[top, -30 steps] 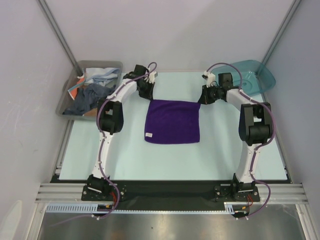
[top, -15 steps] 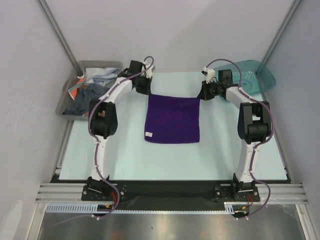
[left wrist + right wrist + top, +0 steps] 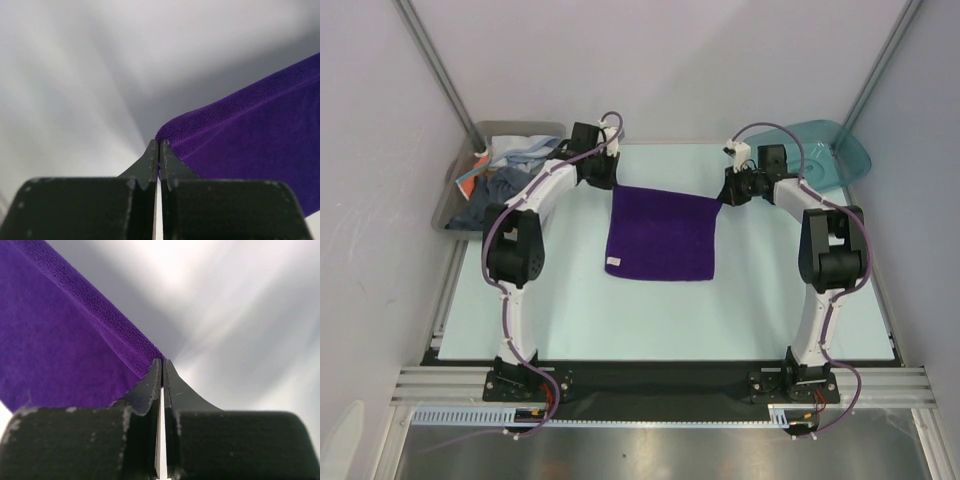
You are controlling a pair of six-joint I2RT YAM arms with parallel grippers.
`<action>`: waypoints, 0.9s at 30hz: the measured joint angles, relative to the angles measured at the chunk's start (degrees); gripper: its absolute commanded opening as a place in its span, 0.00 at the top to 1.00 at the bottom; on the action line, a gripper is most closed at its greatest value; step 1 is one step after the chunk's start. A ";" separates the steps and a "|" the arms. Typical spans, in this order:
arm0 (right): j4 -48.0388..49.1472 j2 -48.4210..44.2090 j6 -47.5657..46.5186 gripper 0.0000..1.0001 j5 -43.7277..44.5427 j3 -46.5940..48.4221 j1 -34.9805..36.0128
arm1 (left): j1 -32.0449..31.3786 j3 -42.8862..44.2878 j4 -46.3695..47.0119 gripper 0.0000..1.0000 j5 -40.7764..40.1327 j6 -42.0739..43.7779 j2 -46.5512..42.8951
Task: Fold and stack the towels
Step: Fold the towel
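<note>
A deep purple towel [image 3: 660, 235] lies spread on the table's middle, its far edge lifted. My left gripper [image 3: 609, 183] is shut on its far left corner; the left wrist view shows the purple towel [image 3: 250, 135] pinched at the tips of my left gripper [image 3: 159, 145]. My right gripper [image 3: 724, 195] is shut on the far right corner; the right wrist view shows the towel [image 3: 60, 350] running left from the tips of my right gripper [image 3: 162, 362]. More towels [image 3: 500, 180], dark grey-blue, pale and orange-red, lie heaped in the grey bin [image 3: 448, 210] at far left.
A teal translucent bin [image 3: 825, 150] stands at the far right corner. The pale table [image 3: 670, 320] is bounded by grey walls and a metal frame rail along the near edge.
My left gripper moved up and slightly away from me and left with the towel's far left corner. The towel shifted that way and its far edge is stretched straighter.
</note>
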 measured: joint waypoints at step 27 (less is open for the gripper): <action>5.03 -25.14 5.77 1.00 5.99 -26.84 6.80 | -0.02 -34.14 6.51 1.00 0.48 -5.53 -23.80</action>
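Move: Roughly 23 cm back, 3 cm left and 10 cm below the left hand lies the purple towel's near left corner, with the white tag about 19 cm straight back from that hand. The right hand's goal, the near right corner, sits about 21 cm back, 2 cm left and 7 cm below it. Beside the left hand is the grey bin, some 34 cm left and 6 cm ahead; the teal basket is about 28 cm right and 16 cm ahead of the right hand. Drawing the pinched far edge back over the towel, both hands travel together towards the near edge, about 12 cm, gathering speed and drifting 3 cm left. The right hand climbs about 3 cm on the way and then sinks slightly; the left stays nearly level, its wrist tipping slightly down late. Both grippers keep their shut hold on the corners. ##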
